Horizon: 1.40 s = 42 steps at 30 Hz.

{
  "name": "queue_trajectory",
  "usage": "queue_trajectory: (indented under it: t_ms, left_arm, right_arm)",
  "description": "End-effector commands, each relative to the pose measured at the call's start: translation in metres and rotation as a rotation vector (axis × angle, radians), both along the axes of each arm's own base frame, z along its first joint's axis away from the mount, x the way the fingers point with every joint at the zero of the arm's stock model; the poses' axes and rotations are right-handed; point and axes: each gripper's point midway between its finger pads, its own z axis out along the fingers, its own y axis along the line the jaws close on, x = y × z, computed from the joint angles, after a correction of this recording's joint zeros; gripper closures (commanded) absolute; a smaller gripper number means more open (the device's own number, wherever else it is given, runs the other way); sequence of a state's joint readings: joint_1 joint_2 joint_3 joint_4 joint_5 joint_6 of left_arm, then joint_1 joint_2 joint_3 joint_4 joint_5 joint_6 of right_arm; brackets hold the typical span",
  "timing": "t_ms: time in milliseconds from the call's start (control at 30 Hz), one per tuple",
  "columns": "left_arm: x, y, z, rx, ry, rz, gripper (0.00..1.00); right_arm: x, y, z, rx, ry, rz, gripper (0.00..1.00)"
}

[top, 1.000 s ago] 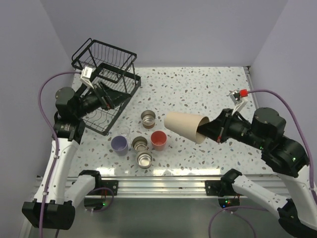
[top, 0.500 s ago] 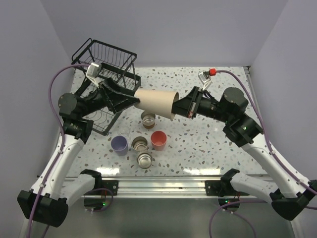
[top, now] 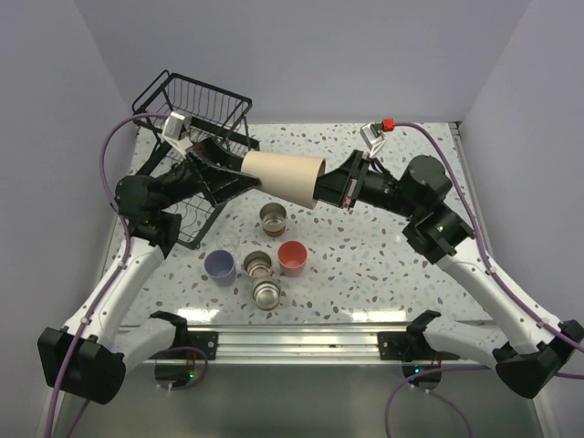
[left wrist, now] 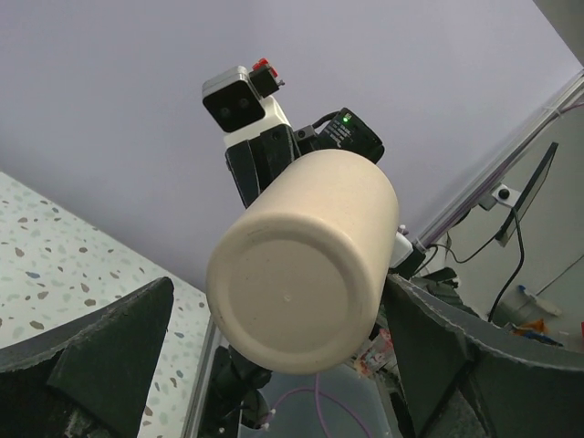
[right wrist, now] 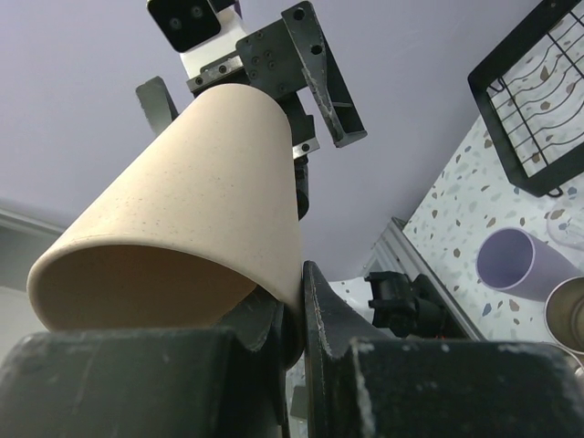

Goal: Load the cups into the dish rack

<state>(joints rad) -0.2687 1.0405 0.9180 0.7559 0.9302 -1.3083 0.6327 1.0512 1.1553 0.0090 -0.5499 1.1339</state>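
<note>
The tan cup [top: 283, 176] lies on its side in the air, above the table and to the right of the dish rack [top: 193, 108]. My right gripper [top: 324, 189] is shut on its rim, one finger inside and one outside, as the right wrist view [right wrist: 299, 306] shows. My left gripper [top: 235, 177] is open, its jaws standing either side of the cup's flat base [left wrist: 292, 292]. On the table stand a steel cup [top: 273, 219], a red-pink cup [top: 292, 258], a lavender cup [top: 220, 266] and two more steel cups [top: 258, 265] [top: 267, 294]. The clear glass [right wrist: 566, 224] shows faintly by the rack.
The black wire rack stands at the table's far left, its lower slotted tray [top: 187, 219] beneath my left arm. The table's right half [top: 392, 265] holds no objects. Purple cables trail from both arms.
My right arm has swung up and left with the tan cup, bringing its base between the left gripper's jaws. The left arm has risen from the rack to meet it.
</note>
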Motion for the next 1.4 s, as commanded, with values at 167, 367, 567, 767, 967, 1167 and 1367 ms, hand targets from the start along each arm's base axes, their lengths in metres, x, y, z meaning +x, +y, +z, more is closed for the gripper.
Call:
queue_trajectory:
  t_ms: [167, 367, 567, 767, 967, 1167, 1367]
  left_arm:
    - [0.006, -0.002, 0.003, -0.036, -0.007, -0.007, 0.0]
    - [0.009, -0.002, 0.003, -0.044, 0.0, 0.003, 0.05]
    - [0.009, 0.0, 0.009, -0.066, -0.001, 0.014, 0.19]
    - [0.005, 0.0, 0.015, -0.085, -0.009, 0.007, 0.57]
    - [0.008, 0.0, 0.006, -0.051, 0.02, 0.028, 1.0]
    - [0.011, 0.003, 0.0, -0.012, 0.017, 0.094, 1.0]
    - [0.019, 0.006, -0.007, 0.052, 0.021, 0.171, 1.0]
  right_arm:
    - [-0.021, 0.006, 0.035, 0.075, -0.119, 0.113, 1.0]
    - [-0.022, 0.007, 0.03, 0.066, -0.118, 0.123, 1.0]
    - [-0.021, 0.006, 0.023, 0.049, -0.113, 0.12, 1.0]
    - [-0.019, 0.008, 0.016, 0.038, -0.105, 0.119, 1.0]
    - [-0.018, 0.008, 0.008, 0.001, -0.085, 0.122, 0.89]
    - [-0.019, 0.0, 0.004, -0.064, -0.116, 0.085, 0.38]
    - [-0.023, -0.013, -0.001, -0.155, -0.158, 0.04, 0.25]
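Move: The left hand is open around the base end of the beige cup, whose middle lies about 5 cm to its right, level with it and 1 cm ahead. The rack's middle is some 33 cm ahead, 21 cm left and well below; the red cup 9 cm ahead, 7 cm right, nearly 40 cm below. The right hand still pinches the rim, the beige cup's middle 7 cm left and 2 cm ahead. In mid-air the left fingers close on the beige cup's base, then the right opens, sinking about 2 cm. ##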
